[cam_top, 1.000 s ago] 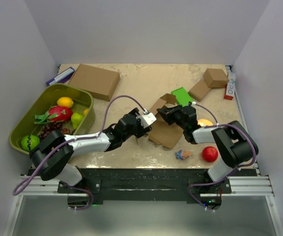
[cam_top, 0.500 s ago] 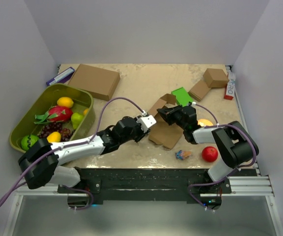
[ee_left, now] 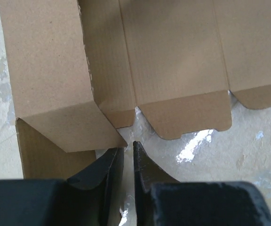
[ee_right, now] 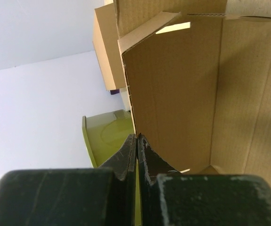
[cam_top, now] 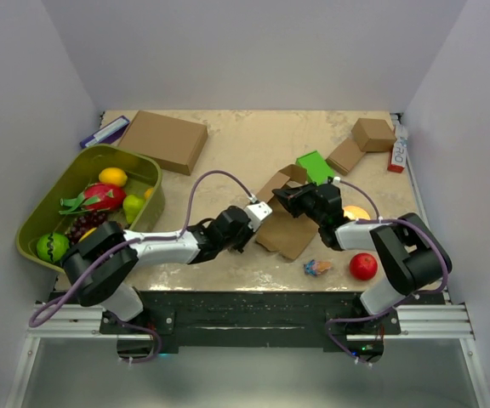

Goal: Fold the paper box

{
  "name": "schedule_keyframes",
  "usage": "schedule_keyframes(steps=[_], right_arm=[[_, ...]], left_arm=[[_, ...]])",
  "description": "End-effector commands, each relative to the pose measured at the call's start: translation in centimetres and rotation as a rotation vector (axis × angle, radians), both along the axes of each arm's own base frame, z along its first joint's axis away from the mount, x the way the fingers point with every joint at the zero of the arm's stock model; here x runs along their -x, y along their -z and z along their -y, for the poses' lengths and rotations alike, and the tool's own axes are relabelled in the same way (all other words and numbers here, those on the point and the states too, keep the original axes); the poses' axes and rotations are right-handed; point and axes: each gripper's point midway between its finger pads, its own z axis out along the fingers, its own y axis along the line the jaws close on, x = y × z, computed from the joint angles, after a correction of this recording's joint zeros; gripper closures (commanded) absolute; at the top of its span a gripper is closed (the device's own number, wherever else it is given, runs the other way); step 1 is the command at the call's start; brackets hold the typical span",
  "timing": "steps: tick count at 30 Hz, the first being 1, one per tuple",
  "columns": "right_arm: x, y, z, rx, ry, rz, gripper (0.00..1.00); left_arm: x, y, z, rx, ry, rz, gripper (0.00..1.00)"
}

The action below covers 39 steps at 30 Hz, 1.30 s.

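Note:
The paper box (cam_top: 286,228) is a flat creased brown sheet with tabs at the table's centre, one side panel folded up. In the left wrist view its panels (ee_left: 173,61) lie just ahead of my fingers. My left gripper (cam_top: 249,234) sits low at the sheet's near-left edge, jaws almost together with nothing between them (ee_left: 128,147); the raised panel's corner overlaps the left finger. My right gripper (cam_top: 281,195) is at the sheet's far edge, shut on the edge of the raised panel (ee_right: 173,94), with its tips (ee_right: 136,137) at that edge.
A green tray (cam_top: 37,212) of fruit stands at the left. A larger brown box (cam_top: 164,140) is at the back left, a small brown cube box (cam_top: 373,134) at the back right. A green block (cam_top: 316,164), a red ball (cam_top: 363,266) and a small toy (cam_top: 317,268) lie near the right arm.
My left arm has swung its elbow and brought the gripper down to the sheet's near-left edge. My right gripper and the raised panel have hardly moved.

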Motion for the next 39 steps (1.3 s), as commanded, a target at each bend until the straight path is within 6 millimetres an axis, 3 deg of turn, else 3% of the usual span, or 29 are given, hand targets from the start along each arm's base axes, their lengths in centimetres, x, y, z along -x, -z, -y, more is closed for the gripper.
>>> schedule_keyframes(steps=[1, 10, 18, 20, 21, 22, 24, 25, 26, 27, 28, 30, 31, 34, 36, 39], right_arm=[[0.6, 0.2, 0.0, 0.025, -0.014, -0.01, 1.0], [0.5, 0.2, 0.1, 0.027, -0.015, -0.008, 1.0], [0.6, 0.3, 0.2, 0.036, -0.009, -0.011, 1.0], [0.6, 0.5, 0.3, 0.04, -0.004, -0.016, 1.0], [0.6, 0.6, 0.4, 0.04, -0.002, -0.018, 1.0], [0.6, 0.8, 0.4, 0.043, -0.001, -0.022, 1.0], [0.5, 0.7, 0.5, 0.042, 0.005, -0.023, 1.0], [0.6, 0.8, 0.5, 0.042, 0.003, -0.024, 1.0], [0.6, 0.9, 0.6, 0.041, 0.004, -0.027, 1.0], [0.5, 0.6, 0.4, 0.036, 0.0, -0.021, 1.0], [0.5, 0.6, 0.4, 0.038, -0.001, -0.02, 1.0], [0.4, 0.5, 0.4, 0.041, -0.003, -0.016, 1.0], [0.4, 0.5, 0.5, 0.043, -0.002, -0.018, 1.0], [0.4, 0.4, 0.5, 0.045, -0.001, -0.015, 1.0], [0.4, 0.6, 0.5, 0.048, 0.0, -0.019, 1.0], [0.4, 0.8, 0.5, 0.051, 0.0, -0.022, 1.0]], left_arm=[[-1.7, -1.8, 1.7, 0.094, -0.05, 0.051, 0.82], [-3.4, -1.2, 2.1, 0.146, -0.11, 0.126, 0.83], [-3.5, -2.3, 3.3, 0.217, -0.087, 0.18, 0.81], [-3.1, -3.7, 3.1, 0.24, -0.071, 0.201, 0.77], [-2.6, -3.6, 2.6, 0.235, -0.06, 0.194, 0.67], [-2.3, -5.6, 2.4, 0.274, -0.051, 0.22, 0.6], [-1.1, -6.4, 1.7, 0.288, -0.02, 0.215, 0.42], [-0.7, -8.7, 1.4, 0.335, -0.013, 0.241, 0.36], [-0.3, -9.4, 1.2, 0.353, -0.006, 0.241, 0.29], [0.4, -9.2, 0.8, 0.346, 0.01, 0.221, 0.27], [0.9, -11.0, 0.4, 0.39, 0.012, 0.239, 0.24], [1.5, -11.4, -0.4, 0.4, 0.008, 0.231, 0.2], [1.7, -12.7, -0.9, 0.437, -0.002, 0.243, 0.18], [0.2, -12.3, -3.6, 0.44, -0.151, 0.217, 0.15], [-1.7, -10.8, -6.3, 0.406, -0.293, 0.181, 0.15], [-3.3, -8.7, -8.7, 0.402, -0.443, 0.124, 0.15]])
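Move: The loose side flap at the box's near left end is right beside my left fingertips, about 2 cm ahead and 3 cm to the left, roughly level. The end flap folded down from the upper wall lies about 3 cm ahead and 2 cm left of them, some 2 cm higher. The box's open panel lies about 13 cm right and 5 cm ahead, 3 cm lower. From my right hand, that side flap is some 10 cm back, 12 cm left and 7 cm down. With my left fingers nearly shut, I ease forward and to the right about 3.5 cm along the box's near end, low beside the side flap. Then I draw back over the same path, spread the fingers wide and rise some 14 cm clear of the box, tipping the fingertips up about 30 degrees and veering left at the end. My right hand stays put, still pinching the box's wall edge. ##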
